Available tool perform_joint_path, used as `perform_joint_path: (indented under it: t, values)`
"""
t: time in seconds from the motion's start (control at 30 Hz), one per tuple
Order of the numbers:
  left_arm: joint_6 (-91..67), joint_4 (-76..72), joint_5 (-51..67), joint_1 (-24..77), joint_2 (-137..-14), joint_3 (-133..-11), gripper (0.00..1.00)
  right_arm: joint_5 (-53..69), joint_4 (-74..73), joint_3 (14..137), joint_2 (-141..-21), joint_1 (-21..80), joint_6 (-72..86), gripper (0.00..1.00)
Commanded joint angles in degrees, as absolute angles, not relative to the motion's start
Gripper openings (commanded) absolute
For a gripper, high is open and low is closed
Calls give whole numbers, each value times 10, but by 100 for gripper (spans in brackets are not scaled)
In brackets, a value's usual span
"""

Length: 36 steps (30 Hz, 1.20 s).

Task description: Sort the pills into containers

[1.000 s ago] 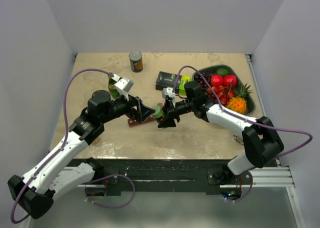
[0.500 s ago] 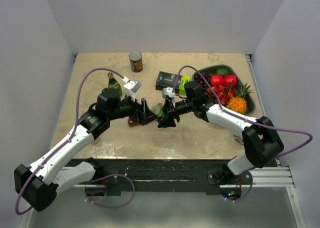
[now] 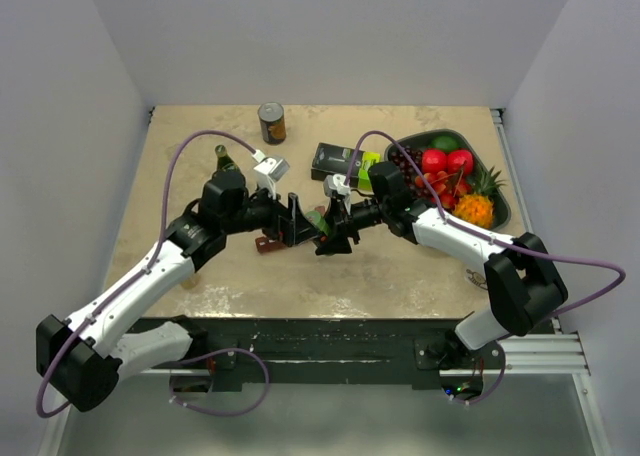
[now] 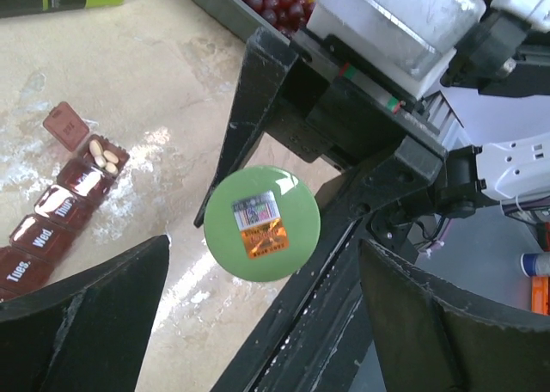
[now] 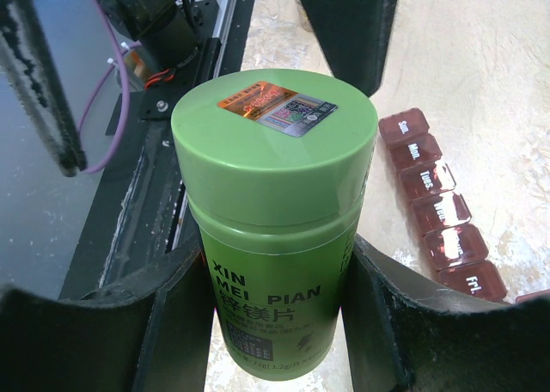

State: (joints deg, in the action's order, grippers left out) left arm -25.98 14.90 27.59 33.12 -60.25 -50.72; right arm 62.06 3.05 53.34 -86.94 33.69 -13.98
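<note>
My right gripper (image 3: pixel 330 233) (image 5: pixel 275 323) is shut on a green pill bottle (image 3: pixel 318 222) (image 5: pixel 273 229), held on its side with the cap pointing left. The left gripper (image 3: pixel 296 222) (image 4: pixel 265 259) is open and faces that cap (image 4: pixel 261 223); its fingers (image 4: pixel 86 323) stand wide on either side, apart from the cap. Below both, the containers (image 3: pixel 267 243) (image 4: pixel 51 211) (image 5: pixel 443 211), a maroon strip with day labels, lie on the table. One end compartment is open with a few pale pills (image 4: pixel 101 155) in it.
A black-and-lime box (image 3: pixel 345 161) lies behind the grippers. To the right of it is a dark fruit tray (image 3: pixel 503 204). A can (image 3: pixel 271 122) stands at the back and a dark green bottle (image 3: pixel 225 159) behind the left arm.
The left arm has shifted slightly, lowering and turning its open gripper beside the bottle's cap. The right arm and the bottle have stayed put.
</note>
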Motion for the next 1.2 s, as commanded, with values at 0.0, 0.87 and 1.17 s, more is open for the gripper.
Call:
perform_joint_path:
  t: [0.0,0.87,1.17]
  values:
    - [-259,133,263,336,-623,-549,91,622,43,559,-859,336,-145,0]
    - [-131,235,290,360,-680,-607,6,624,43,559,-860,336,-145,0]
    - [-13,230,358,360,-642,-569,0,659,50,557,-861,337,-135,0]
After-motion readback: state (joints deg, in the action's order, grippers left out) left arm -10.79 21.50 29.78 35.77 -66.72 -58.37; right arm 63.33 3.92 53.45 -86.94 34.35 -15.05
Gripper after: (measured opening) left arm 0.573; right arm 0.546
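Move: The green bottle's cap, held up by the right hand, is just off the open left fingers: about 2 cm ahead, 3 cm to the right and 1 cm lower. The pill organizer lies on the table some 17 cm below the left hand, about 4 cm ahead and 4 cm to its left; the black-green box lies roughly 19 cm ahead and 9 cm to its right. From the right hand the cap sits about 1 cm ahead, 3 cm to the left and 4 cm up. Bring the left gripper right and forward, about 2 cm each, over the cap and close its wide-open fingers until they pinch the rim. Then twist the wrist some 15 degrees clockwise, as seen facing the cap's top, letting the hand ease back about 1 cm. Keep the right hand's grip on the bottle body, holding it nearly still. ##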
